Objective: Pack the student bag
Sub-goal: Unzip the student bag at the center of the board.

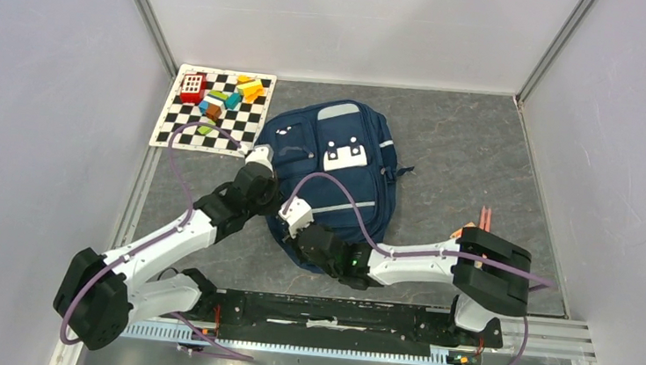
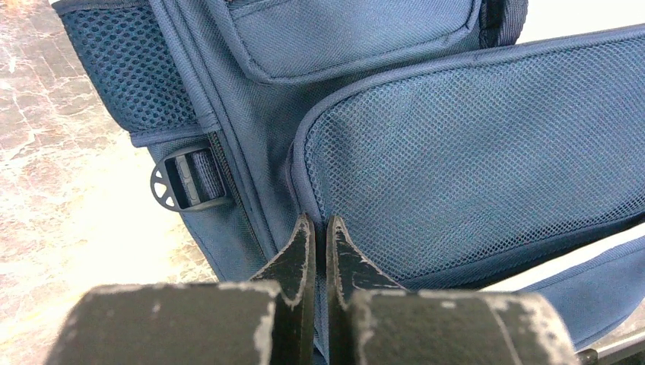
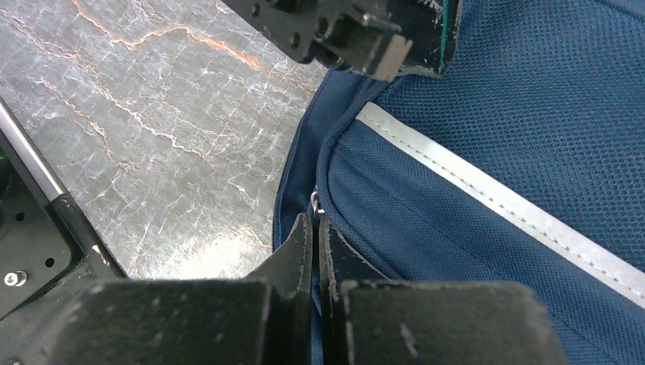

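Observation:
The student bag [image 1: 339,162], navy with grey stripes and a white patch, lies flat in the middle of the table. My left gripper [image 2: 320,222] is shut on the bag's fabric at the edge of the large front pocket, and blue cloth shows between its fingers. In the top view the left gripper [image 1: 272,203] sits at the bag's lower left side. My right gripper [image 3: 314,219] is shut on the bag's seam beside a small metal zipper pull [image 3: 315,200], just under a grey reflective stripe [image 3: 487,198]. From above, the right gripper [image 1: 302,234] is at the bag's near edge.
A checkerboard mat [image 1: 179,127] at the back left carries several coloured blocks [image 1: 225,99] and a red toy [image 1: 192,88]. An orange-handled tool [image 1: 482,221] lies by the right arm. Grey walls enclose the table on three sides. A black plastic buckle [image 2: 182,179] sits on the bag's side.

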Motion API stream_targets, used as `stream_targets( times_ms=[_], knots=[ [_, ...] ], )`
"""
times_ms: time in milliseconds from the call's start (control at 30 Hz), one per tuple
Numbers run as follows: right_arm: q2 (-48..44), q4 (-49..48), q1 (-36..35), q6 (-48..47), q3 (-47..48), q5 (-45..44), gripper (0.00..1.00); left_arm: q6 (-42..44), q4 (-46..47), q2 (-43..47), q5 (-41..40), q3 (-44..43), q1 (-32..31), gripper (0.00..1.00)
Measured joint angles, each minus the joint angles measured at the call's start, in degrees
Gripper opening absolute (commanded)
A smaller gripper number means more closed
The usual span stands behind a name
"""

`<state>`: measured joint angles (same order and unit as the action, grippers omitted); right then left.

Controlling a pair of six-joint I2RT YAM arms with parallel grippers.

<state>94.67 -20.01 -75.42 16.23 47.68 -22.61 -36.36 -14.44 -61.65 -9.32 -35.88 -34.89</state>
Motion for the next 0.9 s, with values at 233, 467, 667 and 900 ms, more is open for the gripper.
stream_targets(
  times_ms=[233, 467, 667, 900],
  knots=[
    [-0.31, 2.95, -0.22, -1.44, 1.88, 0.15, 0.61, 0.98, -0.87, 3.61, 0.39, 0.70, -0.26, 0.83],
    [-12.83, 7.32, 0.90, -2.84, -3.28, 4.57, 0.88, 7.04, -6.93, 5.42, 0.59, -5.18, -0.85, 0.98],
    [-26.49, 14.12, 9.99, -3.02, -8.59, 9.64, 0.98, 14.43, -8.37, 1.57, 1.25, -12.07, -1.84, 1.00],
    [-41.64, 22.77, 22.12, -4.09, -10.36, 7.85, 0.98, 26.03, -8.98, -2.97, 6.21, -14.88, -13.07, 1.00]
  ],
)
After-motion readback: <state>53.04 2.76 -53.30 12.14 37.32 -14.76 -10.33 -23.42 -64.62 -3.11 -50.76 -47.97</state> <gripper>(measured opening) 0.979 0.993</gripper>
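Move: At the bag's lower-left rim, the right hand holds the zipper pull. From that hand the middle of the reflective strip lies about 13 cm right and 5 cm ahead, and the white face patch some 12 cm right and 15 cm ahead, both at about hand height. The left hand's fingers are shut on the bag's left seam; from them the zipper pull is roughly 5 cm back, 1 cm right and 1 cm lower. Letting go of the zipper pull, the right hand opens wide, lifts, and sweeps about 17 cm right, rising some 10 cm and moving a little forward, across to the bag's right side. The left hand releases the seam, also opening wide, rises nearly 7 cm, then swings right and slightly back over the lower front, turning some 35 degrees clockwise. ##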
